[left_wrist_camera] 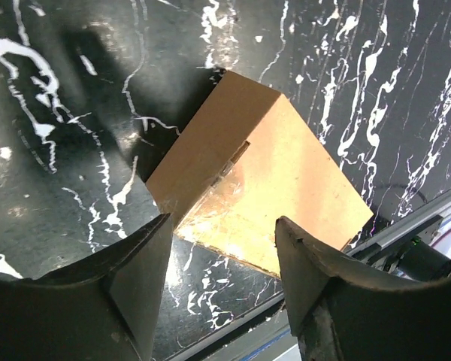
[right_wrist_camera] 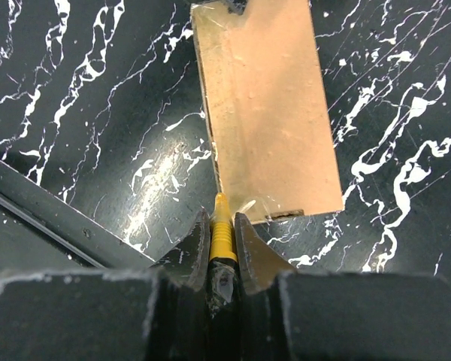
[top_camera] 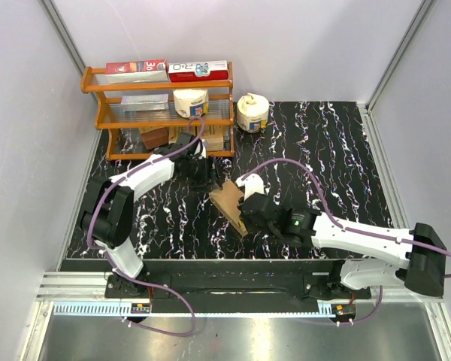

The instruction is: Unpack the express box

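The express box (top_camera: pixel 230 201), a plain brown oblong carton sealed with clear tape, lies at an angle on the black marbled table. My left gripper (top_camera: pixel 200 172) hovers just behind its far end. In the left wrist view that gripper (left_wrist_camera: pixel 224 252) is open, with the box (left_wrist_camera: pixel 263 169) beyond the fingertips and nothing between them. My right gripper (top_camera: pixel 249 207) is at the box's near right side. In the right wrist view it (right_wrist_camera: pixel 222 218) is shut on a yellow pen-like tool (right_wrist_camera: pixel 222 229), whose tip touches the taped near-left corner of the box (right_wrist_camera: pixel 267 113).
An orange shelf (top_camera: pixel 98 114) stands at the back left, holding red-and-white cartons (top_camera: pixel 198 70), a white paper roll (top_camera: pixel 190 101) and small brown boxes (top_camera: pixel 155 136). A white roll (top_camera: pixel 252 113) sits beside it. The table's front rail (right_wrist_camera: pixel 52 214) runs close to the box.
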### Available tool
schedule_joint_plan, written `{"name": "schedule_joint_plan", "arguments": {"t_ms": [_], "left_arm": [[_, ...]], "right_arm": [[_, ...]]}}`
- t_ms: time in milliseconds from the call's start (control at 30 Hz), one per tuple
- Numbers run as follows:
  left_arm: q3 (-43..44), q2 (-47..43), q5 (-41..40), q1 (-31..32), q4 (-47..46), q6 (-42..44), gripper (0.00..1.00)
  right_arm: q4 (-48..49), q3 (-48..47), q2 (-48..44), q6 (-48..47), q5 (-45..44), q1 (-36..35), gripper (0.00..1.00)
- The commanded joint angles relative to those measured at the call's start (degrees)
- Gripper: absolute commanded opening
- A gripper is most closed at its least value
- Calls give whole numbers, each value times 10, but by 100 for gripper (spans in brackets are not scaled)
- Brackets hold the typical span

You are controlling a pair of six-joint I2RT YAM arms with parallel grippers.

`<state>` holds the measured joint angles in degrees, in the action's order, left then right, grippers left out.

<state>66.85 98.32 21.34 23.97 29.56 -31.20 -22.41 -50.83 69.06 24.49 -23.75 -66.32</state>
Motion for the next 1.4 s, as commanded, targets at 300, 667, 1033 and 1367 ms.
{"name": "schedule_joint_plan", "arguments": {"t_ms": [300, 667, 1033, 1367], "left_arm": [[119, 49, 34, 39, -122, 1, 61], [125, 157, 36, 61, -215, -25, 60], [32, 100, 27, 62, -183, 7, 60], [-79, 11, 48, 66, -189, 22, 58]], "right_arm": [[62, -26, 89, -37, 70, -3, 0], [29, 11, 80, 55, -46, 2, 0], [-64, 25, 21, 130, -111, 58, 0], [-69, 33, 9, 129, -121, 116, 0]]}}
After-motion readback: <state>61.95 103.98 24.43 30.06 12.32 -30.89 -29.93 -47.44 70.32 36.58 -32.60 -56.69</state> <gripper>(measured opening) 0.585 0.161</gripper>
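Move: The cardboard box lies with its far end almost under the half-open left fingers, its middle about 4 cm back, 5 cm to the right and 5 cm below. A small carton on the shelf is some 13 cm straight ahead of the left hand, and a paper roll 18 cm ahead and 12 cm right. From the right hand, which still grips the yellow knife, the box's middle is about 5 cm ahead, 5 cm left and 7 cm down. Around the box the left hand arcs up, forward and some 10 cm right beyond its far side, sinks, then draws back and a little left to its far-left corner, fingers part-open. The right hand, keeping the knife, lowers about 5 cm while swinging briefly left and back, then sweeps right and forward along the near side, turning clockwise. ##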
